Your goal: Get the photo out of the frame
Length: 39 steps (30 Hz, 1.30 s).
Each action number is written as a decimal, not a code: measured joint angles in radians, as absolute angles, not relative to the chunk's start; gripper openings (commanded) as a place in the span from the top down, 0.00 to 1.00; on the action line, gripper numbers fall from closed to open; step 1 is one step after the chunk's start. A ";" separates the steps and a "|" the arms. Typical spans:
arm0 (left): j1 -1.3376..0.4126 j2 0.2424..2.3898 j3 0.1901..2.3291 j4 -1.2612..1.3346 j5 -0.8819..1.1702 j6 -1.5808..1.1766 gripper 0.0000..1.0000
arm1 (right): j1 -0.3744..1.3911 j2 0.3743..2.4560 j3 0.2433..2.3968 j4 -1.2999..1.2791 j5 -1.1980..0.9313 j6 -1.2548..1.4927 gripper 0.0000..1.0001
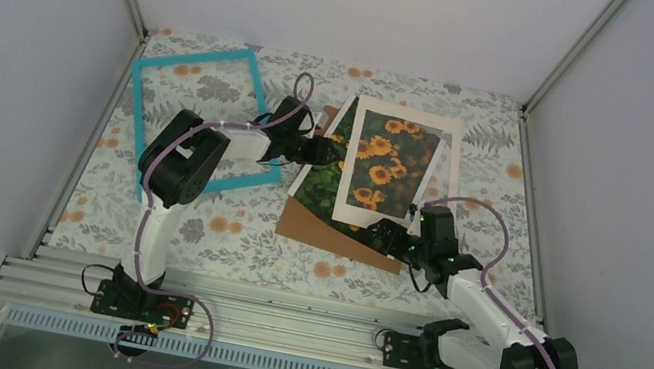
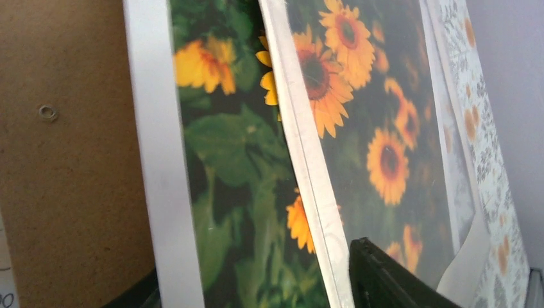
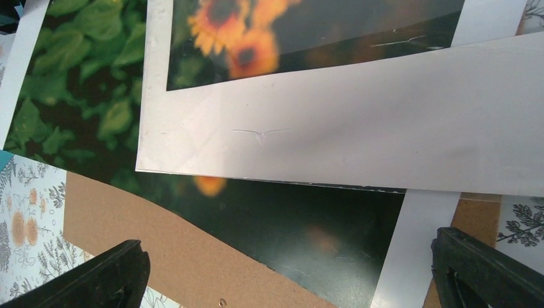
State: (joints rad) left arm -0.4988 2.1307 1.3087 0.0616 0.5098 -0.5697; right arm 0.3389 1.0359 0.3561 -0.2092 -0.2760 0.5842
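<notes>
The empty turquoise frame (image 1: 199,111) lies flat at the back left of the table. The sunflower photo (image 1: 321,184) lies right of it on a brown backing board (image 1: 334,235), partly covered by a cream-white mat (image 1: 408,116). My left gripper (image 1: 324,152) is at the stack's left side. In its wrist view the photo (image 2: 224,192) and the raised mat edge (image 2: 308,160) lie between its parted fingers (image 2: 385,276). My right gripper (image 1: 394,240) hovers open over the stack's near edge, above the photo's dark corner (image 3: 289,212) and the board (image 3: 167,244).
A floral tablecloth (image 1: 224,227) covers the table. White walls close in the left, right and back sides. An aluminium rail (image 1: 278,323) runs along the near edge by the arm bases. The left arm's elbow (image 1: 180,159) sits over the frame's near side.
</notes>
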 measured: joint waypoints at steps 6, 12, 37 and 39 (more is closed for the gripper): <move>-0.495 2.143 1.318 0.039 0.512 -0.558 0.73 | 0.339 1.040 0.356 -0.207 -0.278 0.583 0.00; -0.495 2.143 1.318 0.022 0.504 -0.558 0.92 | 0.339 1.040 0.356 -0.205 -0.278 0.583 0.00; -0.494 1.808 0.981 0.010 0.386 -0.584 0.98 | 0.339 0.968 0.356 -0.288 -0.280 0.580 0.00; -0.494 1.762 0.945 -0.003 0.364 -0.587 0.98 | 0.339 0.968 0.356 -0.293 -0.281 0.580 0.00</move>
State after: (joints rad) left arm -0.4938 1.7618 0.9447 -0.0032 0.3637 -0.5873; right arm 0.3389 0.9676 0.3561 -0.2932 -0.2806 0.5800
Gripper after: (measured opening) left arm 0.027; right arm 0.998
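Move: The left hand's open fingers straddle the photo's left edge, which lies about 2 cm to the hand's left and 1 cm below. The photo's middle is some 9 cm right and 3 cm back; the white mat's is about 14 cm right and 1 cm back, the brown backing board's roughly 7 cm right and 7 cm back. From the right hand, that photo edge is about 15 cm ahead and 13 cm left. Left fingers close on the photo's left edge, sinking slightly, then drag it back and left about 9 cm. ##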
